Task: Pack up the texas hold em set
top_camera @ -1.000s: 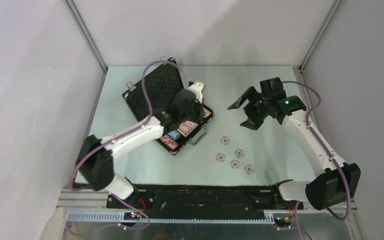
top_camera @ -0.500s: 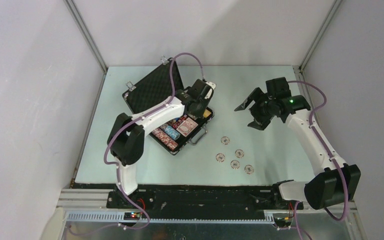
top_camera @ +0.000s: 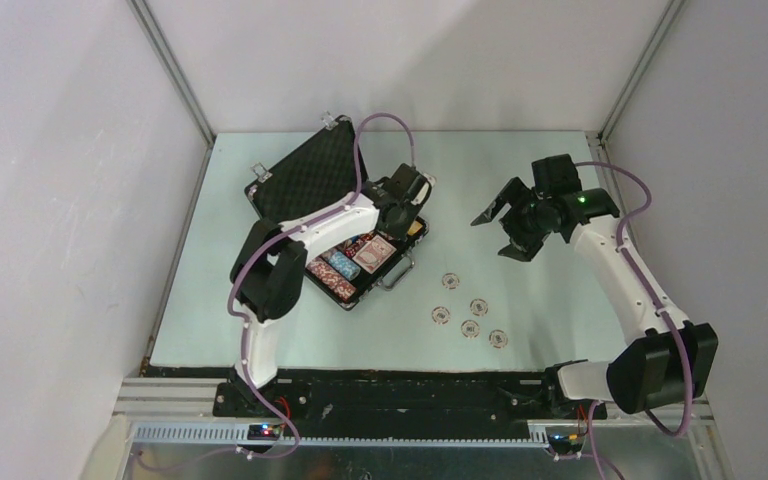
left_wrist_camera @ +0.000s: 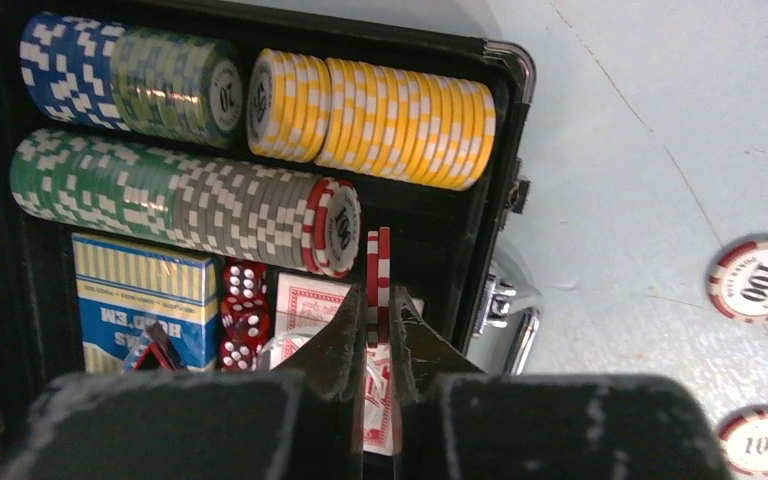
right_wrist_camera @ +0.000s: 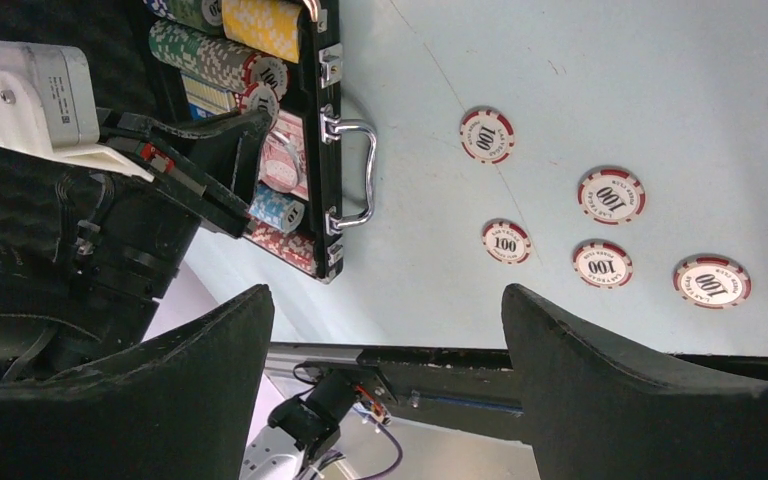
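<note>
The black case [top_camera: 305,180] lies open at the back left, with its lid up. Its tray [left_wrist_camera: 500,190] holds rows of blue, green, yellow and grey chips, a blue card deck [left_wrist_camera: 145,295], a red deck [left_wrist_camera: 305,300] and red dice [left_wrist_camera: 245,310]. My left gripper [left_wrist_camera: 378,300] reaches into the tray's right end [top_camera: 400,212]. It is shut on a red-and-white chip [left_wrist_camera: 378,265] that stands on edge by the chip row. My right gripper [top_camera: 505,225] hangs wide open and empty above the table, right of the case [right_wrist_camera: 388,295]. Several loose red 100 chips [top_camera: 470,310] lie flat on the table.
The case's silver handle [top_camera: 397,275] and latches [right_wrist_camera: 330,65] face the loose chips [right_wrist_camera: 611,195]. Two of those chips [left_wrist_camera: 757,280] lie just right of the case. Grey walls close in the table on three sides, and the black rail [top_camera: 410,390] with the arm bases runs along the near edge.
The left arm has lowered and turned its gripper over the case's right end. The right gripper has drifted slightly right and stayed wide open.
</note>
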Robot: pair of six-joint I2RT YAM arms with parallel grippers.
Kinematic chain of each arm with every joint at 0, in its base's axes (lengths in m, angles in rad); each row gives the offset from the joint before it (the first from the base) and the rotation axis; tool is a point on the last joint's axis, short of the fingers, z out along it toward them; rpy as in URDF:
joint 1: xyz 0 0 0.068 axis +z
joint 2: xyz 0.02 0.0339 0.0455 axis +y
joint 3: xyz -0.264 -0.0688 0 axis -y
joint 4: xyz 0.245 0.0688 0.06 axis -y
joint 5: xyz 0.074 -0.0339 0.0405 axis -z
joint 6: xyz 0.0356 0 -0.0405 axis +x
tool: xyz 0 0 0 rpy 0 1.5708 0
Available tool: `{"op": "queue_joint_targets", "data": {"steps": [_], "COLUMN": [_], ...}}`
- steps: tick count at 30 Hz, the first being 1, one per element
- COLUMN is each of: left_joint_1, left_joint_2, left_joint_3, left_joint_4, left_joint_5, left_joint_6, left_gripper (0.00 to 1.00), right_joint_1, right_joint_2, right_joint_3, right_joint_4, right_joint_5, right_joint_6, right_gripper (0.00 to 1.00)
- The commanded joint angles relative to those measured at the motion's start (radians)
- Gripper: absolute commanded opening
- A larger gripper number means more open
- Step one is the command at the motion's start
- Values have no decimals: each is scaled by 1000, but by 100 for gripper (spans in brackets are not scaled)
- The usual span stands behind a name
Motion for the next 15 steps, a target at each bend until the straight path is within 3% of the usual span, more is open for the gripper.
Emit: {"op": "queue_joint_targets", "data": {"steps": [1,6,15], "left_joint_1": [8,11,15], "left_joint_2": [17,25,11], "left_joint_3": [57,67,66], "left_joint_4": [23,24,29], "left_joint_5": [-56,-65,-123], "left_joint_6": [56,68,68], "left_gripper": [13,30,35], "right_joint_1": [-6,-7,-6], "right_joint_2": [13,35,59], "right_joint_3": [13,13,13], "right_joint_4": [-11,-14,-16], "right_joint_5": [13,-3,-7], "right_joint_6": [-22,-27,-41], "right_gripper": [86,85,85]}}
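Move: Already between my nearly shut left fingertips are two red-and-white 100 chips on edge. Their empty slot lies about 3 cm below, some 1 cm ahead and 1 cm right. From my left hand, the green-grey chip row's middle is 7 cm ahead and 6 left, the yellow chips 6 ahead and 3 right, the red-backed cards 3 back and 5 left. From my right hand, the slot is about 7 cm ahead, 19 left, 15 below; the nearest loose chip 2 back, 7 left, 18 below. I spread my left fingers from almost shut to about a third open and let go of the two 100 chips over their slot in the case, easing that hand some 1.5 cm forward and about 1 cm left, nearly level, with a slight roll. My empty right hand, still wide open, sinks some 1.5 cm towards the table with the loose chips. ##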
